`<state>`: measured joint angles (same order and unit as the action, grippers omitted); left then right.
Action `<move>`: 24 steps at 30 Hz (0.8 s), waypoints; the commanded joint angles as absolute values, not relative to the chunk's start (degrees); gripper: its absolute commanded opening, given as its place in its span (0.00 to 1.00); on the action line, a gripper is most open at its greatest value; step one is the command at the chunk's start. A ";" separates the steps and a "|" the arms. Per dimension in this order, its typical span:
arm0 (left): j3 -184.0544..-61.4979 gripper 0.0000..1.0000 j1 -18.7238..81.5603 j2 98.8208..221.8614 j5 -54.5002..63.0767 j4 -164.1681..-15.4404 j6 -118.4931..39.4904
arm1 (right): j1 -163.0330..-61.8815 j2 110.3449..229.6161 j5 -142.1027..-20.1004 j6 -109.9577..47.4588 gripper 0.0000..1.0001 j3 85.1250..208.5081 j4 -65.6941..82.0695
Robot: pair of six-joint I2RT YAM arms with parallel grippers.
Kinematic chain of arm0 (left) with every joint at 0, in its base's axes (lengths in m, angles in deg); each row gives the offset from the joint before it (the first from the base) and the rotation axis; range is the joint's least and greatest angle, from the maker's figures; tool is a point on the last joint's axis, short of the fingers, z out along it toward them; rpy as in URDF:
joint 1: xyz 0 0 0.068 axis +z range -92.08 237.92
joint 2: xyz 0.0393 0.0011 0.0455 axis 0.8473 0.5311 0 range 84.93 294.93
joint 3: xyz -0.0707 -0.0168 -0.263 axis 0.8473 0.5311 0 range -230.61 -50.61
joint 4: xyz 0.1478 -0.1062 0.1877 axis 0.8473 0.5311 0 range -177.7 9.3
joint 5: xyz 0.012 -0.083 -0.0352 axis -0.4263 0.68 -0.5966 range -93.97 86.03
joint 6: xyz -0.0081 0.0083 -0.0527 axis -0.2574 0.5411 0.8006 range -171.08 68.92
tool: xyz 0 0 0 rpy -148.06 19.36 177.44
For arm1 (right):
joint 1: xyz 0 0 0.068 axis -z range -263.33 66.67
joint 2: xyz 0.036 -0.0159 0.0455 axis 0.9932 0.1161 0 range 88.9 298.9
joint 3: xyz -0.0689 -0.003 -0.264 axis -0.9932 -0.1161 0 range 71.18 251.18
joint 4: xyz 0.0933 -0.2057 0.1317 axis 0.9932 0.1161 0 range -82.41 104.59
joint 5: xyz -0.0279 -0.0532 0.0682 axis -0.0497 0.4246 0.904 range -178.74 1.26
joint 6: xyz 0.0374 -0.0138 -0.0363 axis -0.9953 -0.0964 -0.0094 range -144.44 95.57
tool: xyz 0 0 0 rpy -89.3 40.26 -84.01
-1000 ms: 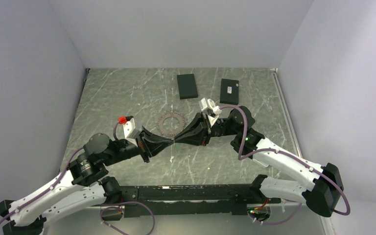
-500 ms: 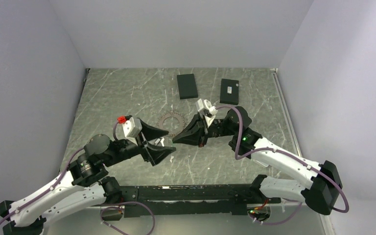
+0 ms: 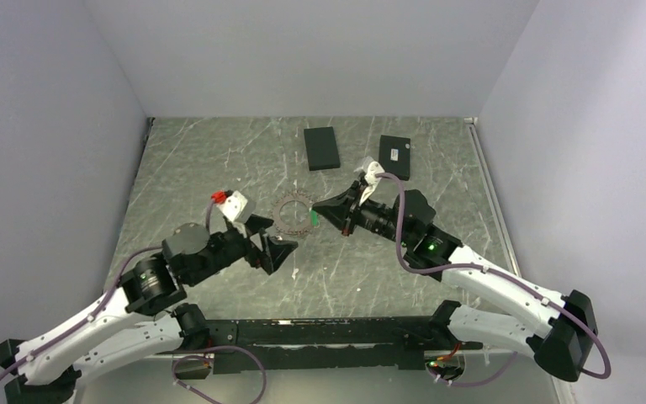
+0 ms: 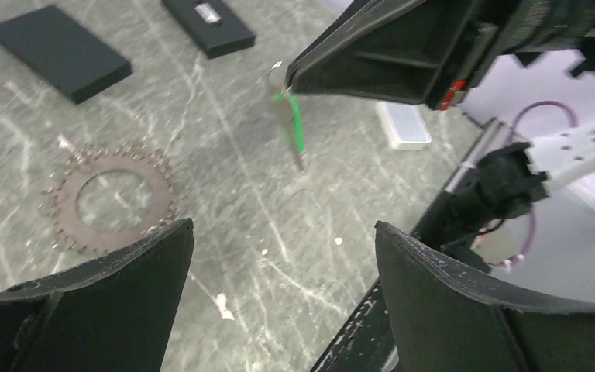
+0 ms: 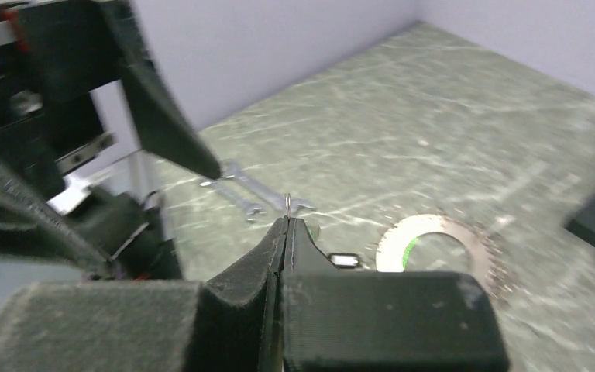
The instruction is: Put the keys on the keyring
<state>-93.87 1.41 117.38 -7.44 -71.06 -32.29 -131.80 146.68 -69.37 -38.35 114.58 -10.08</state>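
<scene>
A dark toothed ring lies flat on the marble table; it also shows in the left wrist view and the right wrist view. A silver key with a green tag dangles from a small wire loop pinched in my right gripper, which is shut and hovers just right of the toothed ring. In the right wrist view that loop pokes up between the pressed fingertips of the right gripper. My left gripper stands open and holds nothing, near the toothed ring's front edge; in the left wrist view the left gripper frames bare table.
Two flat black boxes lie behind the toothed ring. Grey walls close in the table on three sides. A black rail runs along the near edge. Pale wrenches show on the table.
The two grippers were joined tip to tip. The left one has opened wide and drawn back. The right one stayed shut and carried the key away toward the toothed ring.
</scene>
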 commanded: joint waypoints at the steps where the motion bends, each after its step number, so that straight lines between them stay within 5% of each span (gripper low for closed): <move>1: -98.69 0.90 1.32 125.27 -17.72 -65.73 -30.95 | -131.57 143.93 -90.48 -36.22 0.00 113.25 -4.55; 11: -105.65 0.74 4.87 145.41 -29.17 -62.42 -21.06 | -129.84 139.31 -114.77 -39.68 0.00 109.08 4.19; 17: -111.98 0.58 13.68 160.45 -23.74 -59.61 -7.54 | -128.98 138.17 -117.00 -40.01 0.00 107.45 3.50; 24: -128.73 0.56 15.10 180.98 -25.71 -51.41 -1.99 | -128.86 137.29 -117.22 -39.64 0.00 105.68 1.64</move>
<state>-119.34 15.11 173.77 -24.75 -57.29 -9.04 -129.04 138.64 -115.27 -39.31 106.65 4.50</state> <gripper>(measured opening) 0.584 0.010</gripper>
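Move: The metal disc with small rings lies roughly 25 cm ahead of my empty, open left hand, about 1 cm to its right and some 29 cm below. The silver key with black fob is about 14 cm ahead, 4 cm left, equally low. The green key hangs about 4 cm beneath my closed right fingers, 5 cm ahead and 6 cm right of my left hand. The disc's middle is 20 cm ahead, 5 cm left and 30 cm below my right hand. I swing my left hand forward and down together, some 17 cm forward and 16 cm lower, towards the disc, turning its fingers from pointing right to pointing forward and steeply down while they close partway on nothing. My right hand keeps its pinch on the small ring with the green key and draws off to the right, with some forward and down, turning nearly 50 degrees clockwise. ##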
